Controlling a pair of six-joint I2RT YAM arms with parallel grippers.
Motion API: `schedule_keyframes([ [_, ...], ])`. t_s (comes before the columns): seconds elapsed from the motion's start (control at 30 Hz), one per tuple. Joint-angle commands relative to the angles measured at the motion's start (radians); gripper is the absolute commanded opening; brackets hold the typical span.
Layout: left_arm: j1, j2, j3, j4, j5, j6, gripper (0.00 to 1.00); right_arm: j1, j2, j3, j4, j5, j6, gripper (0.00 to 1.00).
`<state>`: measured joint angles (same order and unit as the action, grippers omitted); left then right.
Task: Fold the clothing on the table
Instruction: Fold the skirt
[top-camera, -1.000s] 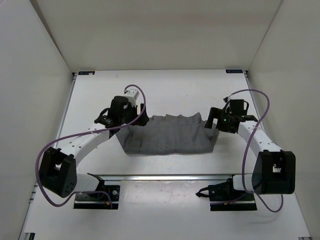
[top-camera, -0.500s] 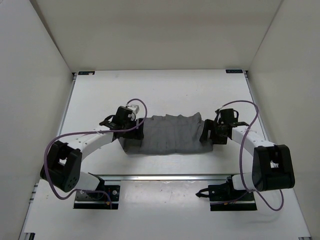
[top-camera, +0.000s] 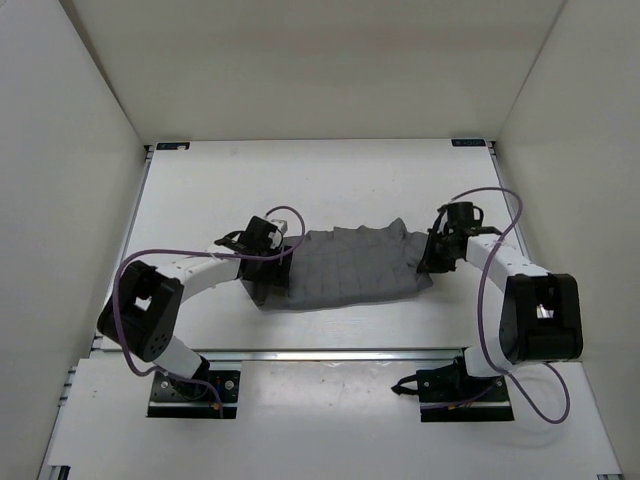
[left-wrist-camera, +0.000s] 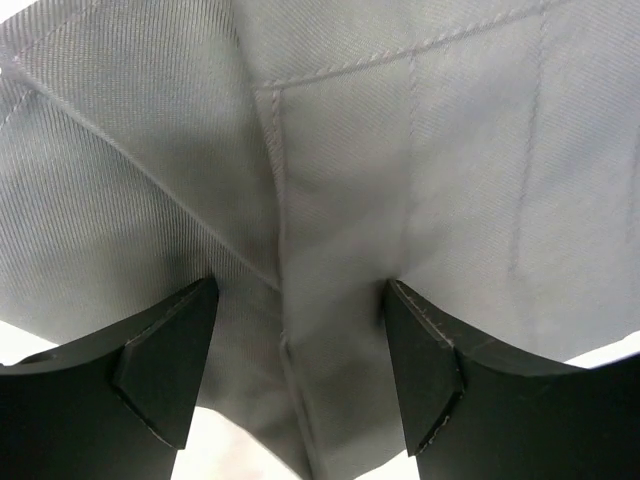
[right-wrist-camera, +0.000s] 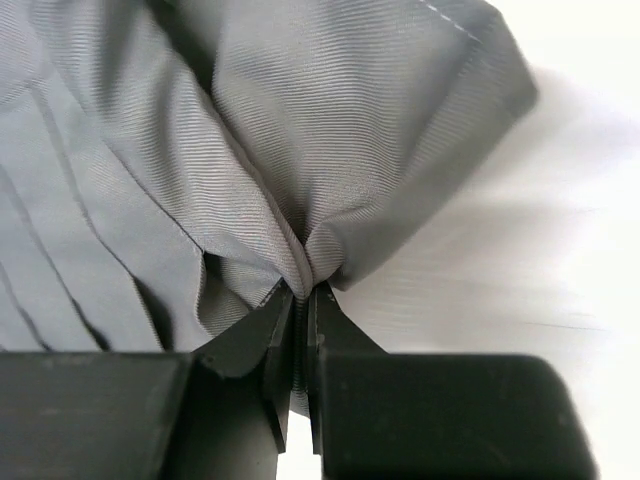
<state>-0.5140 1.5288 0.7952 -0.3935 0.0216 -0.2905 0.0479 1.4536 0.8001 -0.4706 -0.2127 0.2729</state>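
The clothing (top-camera: 350, 268), a dark grey pleated skirt, lies spread across the middle of the white table (top-camera: 330, 190). My left gripper (top-camera: 284, 262) is low over the skirt's left edge. In the left wrist view it (left-wrist-camera: 298, 325) stands open, and its two black fingers (left-wrist-camera: 165, 365) straddle a stitched pleat of the cloth (left-wrist-camera: 330, 180) without pinching it. My right gripper (top-camera: 429, 262) is at the skirt's right edge. In the right wrist view it (right-wrist-camera: 303, 297) is shut on a bunched fold of the fabric (right-wrist-camera: 300, 130), which puckers upward from the jaws.
A metal rail (top-camera: 330, 353) runs along the near side, between the skirt and the arm bases. White walls close in the table on the left, back and right. Purple cables (top-camera: 500, 200) loop above both arms. Bare table (right-wrist-camera: 520, 260) shows right of the pinched fold.
Both arms have come down and inward onto the skirt's ends. The right gripper has gone from open to shut on the right edge, bunching it. The left jaws have narrowed a little.
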Motion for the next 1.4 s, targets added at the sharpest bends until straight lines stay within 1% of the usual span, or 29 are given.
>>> schedule_keyframes([
  [0.0, -0.029, 0.062, 0.032, 0.045, 0.026, -0.015, 0.77, -0.046, -0.033, 0.14, -0.081, 0.052, -0.079, 0.0],
  [0.1, -0.055, 0.123, 0.061, 0.085, 0.073, -0.042, 0.75, -0.043, -0.059, 0.266, -0.14, 0.016, -0.095, 0.0],
  [0.2, -0.086, 0.162, 0.079, 0.146, 0.112, -0.073, 0.76, 0.003, -0.068, 0.358, -0.14, -0.054, -0.089, 0.0],
  [0.27, -0.095, 0.189, 0.101, 0.179, 0.146, -0.091, 0.77, 0.055, -0.065, 0.398, -0.117, -0.118, -0.066, 0.0],
  [0.3, -0.096, 0.209, 0.119, 0.194, 0.178, -0.099, 0.77, 0.087, -0.067, 0.407, -0.091, -0.164, -0.043, 0.0],
  [0.33, -0.1, 0.238, 0.134, 0.205, 0.211, -0.108, 0.77, 0.098, -0.067, 0.412, -0.062, -0.181, -0.026, 0.0],
  [0.47, -0.11, 0.315, 0.199, 0.243, 0.299, -0.134, 0.75, 0.213, -0.03, 0.403, 0.022, -0.264, 0.032, 0.0],
  [0.6, -0.103, 0.381, 0.251, 0.262, 0.35, -0.156, 0.75, 0.312, 0.017, 0.396, 0.131, -0.333, 0.115, 0.0],
  [0.73, -0.09, 0.384, 0.231, 0.274, 0.354, -0.168, 0.75, 0.391, 0.066, 0.389, 0.211, -0.369, 0.164, 0.0],
  [0.93, -0.038, 0.332, 0.109, 0.369, 0.403, -0.214, 0.75, 0.423, 0.143, 0.35, 0.296, -0.415, 0.23, 0.0],
  [1.03, -0.028, 0.33, 0.087, 0.384, 0.425, -0.228, 0.75, 0.429, 0.162, 0.295, 0.363, -0.433, 0.273, 0.0],
  [1.07, -0.008, 0.32, 0.07, 0.404, 0.445, -0.245, 0.75, 0.429, 0.16, 0.289, 0.372, -0.436, 0.276, 0.0],
  [1.13, 0.025, 0.278, 0.035, 0.43, 0.46, -0.262, 0.78, 0.423, 0.169, 0.292, 0.366, -0.435, 0.273, 0.0],
  [1.2, 0.06, 0.188, -0.032, 0.51, 0.527, -0.317, 0.8, 0.42, 0.165, 0.294, 0.348, -0.435, 0.259, 0.0],
  [1.27, 0.109, 0.112, -0.065, 0.542, 0.566, -0.338, 0.81, 0.415, 0.156, 0.31, 0.348, -0.435, 0.252, 0.0],
  [1.3, 0.111, 0.066, -0.082, 0.524, 0.567, -0.334, 0.81, 0.408, 0.154, 0.309, 0.349, -0.43, 0.252, 0.0],
  [1.33, 0.124, 0.016, -0.083, 0.507, 0.539, -0.326, 0.83, 0.412, 0.157, 0.31, 0.352, -0.45, 0.249, 0.0],
  [1.37, 0.134, -0.008, -0.086, 0.464, 0.528, -0.308, 0.82, 0.406, 0.156, 0.307, 0.36, -0.45, 0.246, 0.0],
])
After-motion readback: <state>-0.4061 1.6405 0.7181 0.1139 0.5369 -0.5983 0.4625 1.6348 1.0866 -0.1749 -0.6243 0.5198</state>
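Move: The skirt's right end is already pinched in the right hand, a few cm over the table. The skirt's middle, over which this end is to go, lies about 25 cm to that hand's left, 1 cm ahead and 3 cm below; the skirt's far right corner stands some 12 cm ahead and 6 cm left. The open left hand is down on the skirt's left end, whose middle is roughly 3 cm left and 4 cm ahead; the skirt's middle is about 19 cm to its right and 6 cm ahead. The skirt's right end, still pinched, is lifted some 15 cm and a little forward by the right hand, then carried about 22 cm left over the middle and lowered slightly, the wrist tilting and turning counter-clockwise. Low over the table, the open left hand sweeps about 14 cm right along the skirt and slightly forward, rolling some 35 degrees with its right side rising, then backs off left and eases up. ##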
